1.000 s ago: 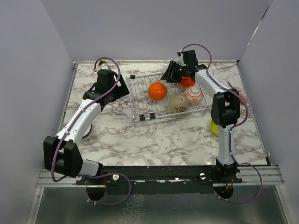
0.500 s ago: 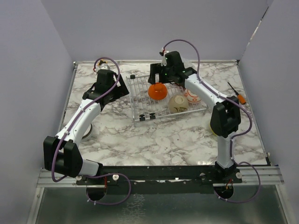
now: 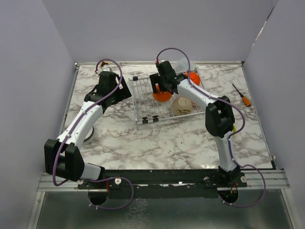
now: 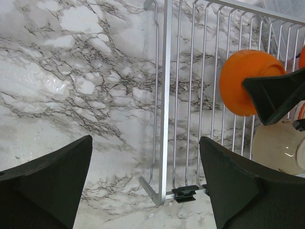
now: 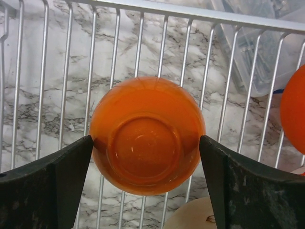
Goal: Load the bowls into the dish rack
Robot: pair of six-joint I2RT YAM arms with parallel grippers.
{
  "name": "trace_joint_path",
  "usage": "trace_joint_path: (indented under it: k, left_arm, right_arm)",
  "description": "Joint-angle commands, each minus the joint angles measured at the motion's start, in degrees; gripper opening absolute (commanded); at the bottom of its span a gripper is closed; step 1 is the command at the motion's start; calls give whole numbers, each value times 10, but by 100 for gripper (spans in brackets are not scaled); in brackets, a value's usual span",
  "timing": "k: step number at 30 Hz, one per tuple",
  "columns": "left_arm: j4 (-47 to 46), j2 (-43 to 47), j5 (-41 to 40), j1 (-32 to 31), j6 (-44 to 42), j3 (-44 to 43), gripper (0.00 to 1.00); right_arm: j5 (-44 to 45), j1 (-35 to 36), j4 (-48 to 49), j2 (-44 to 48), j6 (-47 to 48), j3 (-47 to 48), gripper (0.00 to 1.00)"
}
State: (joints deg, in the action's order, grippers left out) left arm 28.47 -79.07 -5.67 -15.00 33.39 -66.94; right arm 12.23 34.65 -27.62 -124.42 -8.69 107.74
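The silver wire dish rack (image 3: 143, 102) lies at the table's middle back. An upside-down orange bowl (image 5: 145, 136) rests on its wires (image 5: 190, 12), with my right gripper (image 5: 145, 143) open, a finger on either side of it. The same bowl (image 3: 162, 95) shows partly under that gripper (image 3: 159, 88) from above. A beige bowl (image 3: 182, 106) sits beside it and a second orange bowl (image 3: 193, 77) lies at the rack's back right. My left gripper (image 4: 145, 143) is open over the rack's left corner (image 4: 167, 95), holding nothing. A sliver of lime-yellow bowl (image 3: 233, 128) peeks past the right arm.
An orange-handled screwdriver (image 3: 242, 95) lies on the marble at the right. A clear plastic box (image 5: 257, 43) sits just behind the rack. Purple walls close the table on three sides. The right arm stretches across the rack's right half.
My right arm shifted a little over the left orange bowl. Its jaws opened. The left arm stayed still.
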Motion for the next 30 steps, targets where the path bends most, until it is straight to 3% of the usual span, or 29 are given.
trace_joint_path:
  k: [1, 4, 8, 22, 30]
  left_arm:
    - [2, -5, -4, 4, 1, -11, 94]
    - [2, -7, -2, 4, 3, -11, 94]
    - [2, -9, 6, 4, 8, -11, 94]
    - [4, -8, 56, 4, 6, -10, 94]
    - [-31, -10, 72, 4, 3, -5, 94]
  right_arm:
    - [68, 0, -53, -33, -1, 44, 88]
    - [88, 0, -76, -36, -21, 49, 78]
    - [119, -1, -80, -18, -34, 14, 71]
    - [228, -13, -147, -4, -34, 7, 70]
    - [230, -14, -160, -3, -11, -2, 71]
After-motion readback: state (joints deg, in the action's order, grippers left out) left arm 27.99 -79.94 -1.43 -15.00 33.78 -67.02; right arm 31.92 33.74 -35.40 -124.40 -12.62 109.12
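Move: The orange bowl sits right between the right hand's open fingers, its middle about 3 cm below the hand point. Counted from this hand, the beige bowl lies roughly 12 cm to the right and 7 cm back, the red bowl in the rack's far corner some 17 cm right and 9 cm ahead, and the patterned bowl about 20 cm right and 2 cm back. From the left hand the orange bowl is around 20 cm right, 10 cm ahead and 10 cm lower. The right fingers close from nearly wide open to pinch the orange bowl by its two sides, then drag it across the rack wires about 7 cm to the right, towards the beige, red and patterned bowls, staying almost level. Along the way the wrist turns clockwise by close to 20 degrees and rolls its left side down a little; the grip is kept to the end. ##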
